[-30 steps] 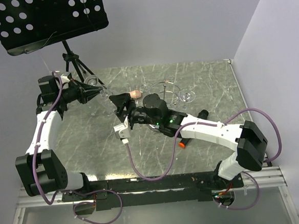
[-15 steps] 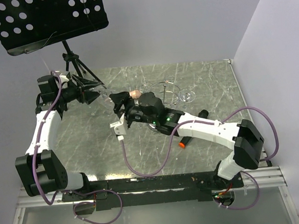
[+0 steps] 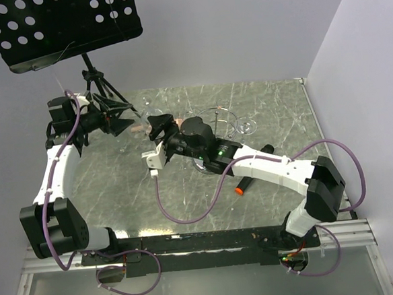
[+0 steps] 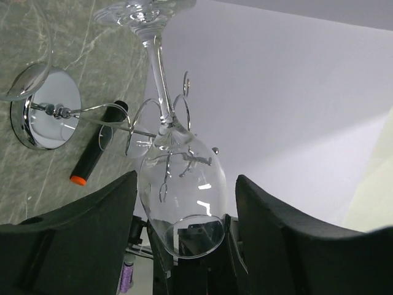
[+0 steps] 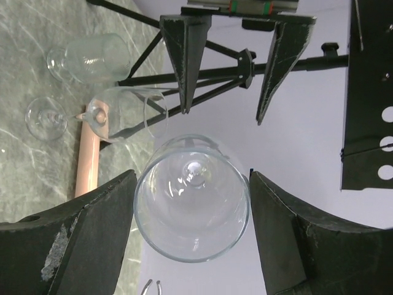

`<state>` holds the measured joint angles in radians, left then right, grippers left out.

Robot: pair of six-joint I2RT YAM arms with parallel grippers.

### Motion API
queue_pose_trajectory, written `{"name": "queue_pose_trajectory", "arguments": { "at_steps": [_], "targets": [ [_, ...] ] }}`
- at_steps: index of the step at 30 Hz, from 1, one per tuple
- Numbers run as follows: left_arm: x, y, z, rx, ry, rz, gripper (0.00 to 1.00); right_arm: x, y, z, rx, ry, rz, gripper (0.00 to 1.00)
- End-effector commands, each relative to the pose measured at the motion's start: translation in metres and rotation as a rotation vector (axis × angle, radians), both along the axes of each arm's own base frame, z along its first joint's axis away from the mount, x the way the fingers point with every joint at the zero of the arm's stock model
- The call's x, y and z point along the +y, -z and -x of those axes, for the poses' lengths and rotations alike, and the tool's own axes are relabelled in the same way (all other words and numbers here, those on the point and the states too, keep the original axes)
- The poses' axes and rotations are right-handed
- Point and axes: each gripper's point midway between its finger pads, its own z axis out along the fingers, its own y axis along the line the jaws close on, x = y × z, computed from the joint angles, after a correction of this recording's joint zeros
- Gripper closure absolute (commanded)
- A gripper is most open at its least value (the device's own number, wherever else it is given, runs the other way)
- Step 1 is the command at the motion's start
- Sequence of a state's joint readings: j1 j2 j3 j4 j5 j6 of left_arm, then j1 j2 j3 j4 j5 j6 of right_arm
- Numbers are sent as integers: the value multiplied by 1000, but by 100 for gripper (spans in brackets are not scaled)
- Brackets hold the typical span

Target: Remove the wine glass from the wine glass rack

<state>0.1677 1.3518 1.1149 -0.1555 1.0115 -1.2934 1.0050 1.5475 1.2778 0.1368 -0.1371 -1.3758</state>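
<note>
A clear wine glass (image 5: pixel 191 196) hangs level in the air, its mouth facing my right wrist camera. My right gripper (image 5: pixel 192 174) is shut on its bowl, with a finger pressed against each side. In the left wrist view the same glass (image 4: pixel 184 196) shows stem and foot pointing up the frame. My left gripper (image 4: pixel 185 178) stands open with nothing gripped; from above it (image 3: pixel 117 119) faces the right gripper (image 3: pixel 155 121) near the stand's legs. The chrome wine glass rack (image 3: pixel 216 116) stands mid-table, its disc base (image 4: pixel 46 117) and wire arms behind the glass.
A black music stand (image 3: pixel 60 25) rises at the back left, its tripod legs (image 5: pixel 202 77) just behind the glass. Two more glasses (image 5: pixel 92 58) (image 5: pixel 126 114) and a peach cylinder (image 5: pixel 86 163) lie on the marble below. A black marker with an orange cap (image 4: pixel 92 153) lies near the rack.
My left gripper has gone from shut to open. The right gripper has carried the wine glass slightly right and toward the back, away from the left gripper.
</note>
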Motion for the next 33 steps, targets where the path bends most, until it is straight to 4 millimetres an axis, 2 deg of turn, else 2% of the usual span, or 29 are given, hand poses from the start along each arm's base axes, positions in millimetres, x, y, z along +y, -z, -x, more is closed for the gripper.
{"name": "queue_pose_trajectory", "arguments": {
  "at_steps": [1, 9, 18, 28, 33],
  "targets": [
    [2, -27, -1, -114, -9, -34, 31, -3, -62, -12, -79, 43, -129, 60],
    [13, -35, 2, -148, -32, -46, 32, -12, -64, -29, 69, 95, -127, 65],
    [24, -51, 9, -216, -56, -84, 32, -17, -42, -42, 248, 155, -88, 68],
    [34, -49, 12, -223, -96, -101, 31, -12, -20, -50, 484, 212, -40, 70],
    [37, -47, 13, -220, -102, -104, 31, -13, -13, -61, 608, 253, -56, 70]
  ]
}}
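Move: Roughly 15 cm ahead of the right hand, 2 cm left and 28 cm below lies the clear table patch the held wine glass seems bound for. The beige microphone is some 8 cm beyond that patch. Two standing glasses are about 15 cm ahead of the right hand, 9 and 17 cm left; the rack is 7 cm ahead, 17 cm right. From the left hand the patch lies 9 cm ahead, 6 cm right, 27 cm below. Carrying the wine glass by its bowl, still pinched mouth towards the wrist, the right hand goes forward about 5 cm towards the beige microphone, rising a little, then sinking to slightly below where it began. Its wrist rolls over some 30 degrees and swings a bit clockwise, dipping the fingers. The left hand, already open, backs away left and up, its fingers staying spread. ##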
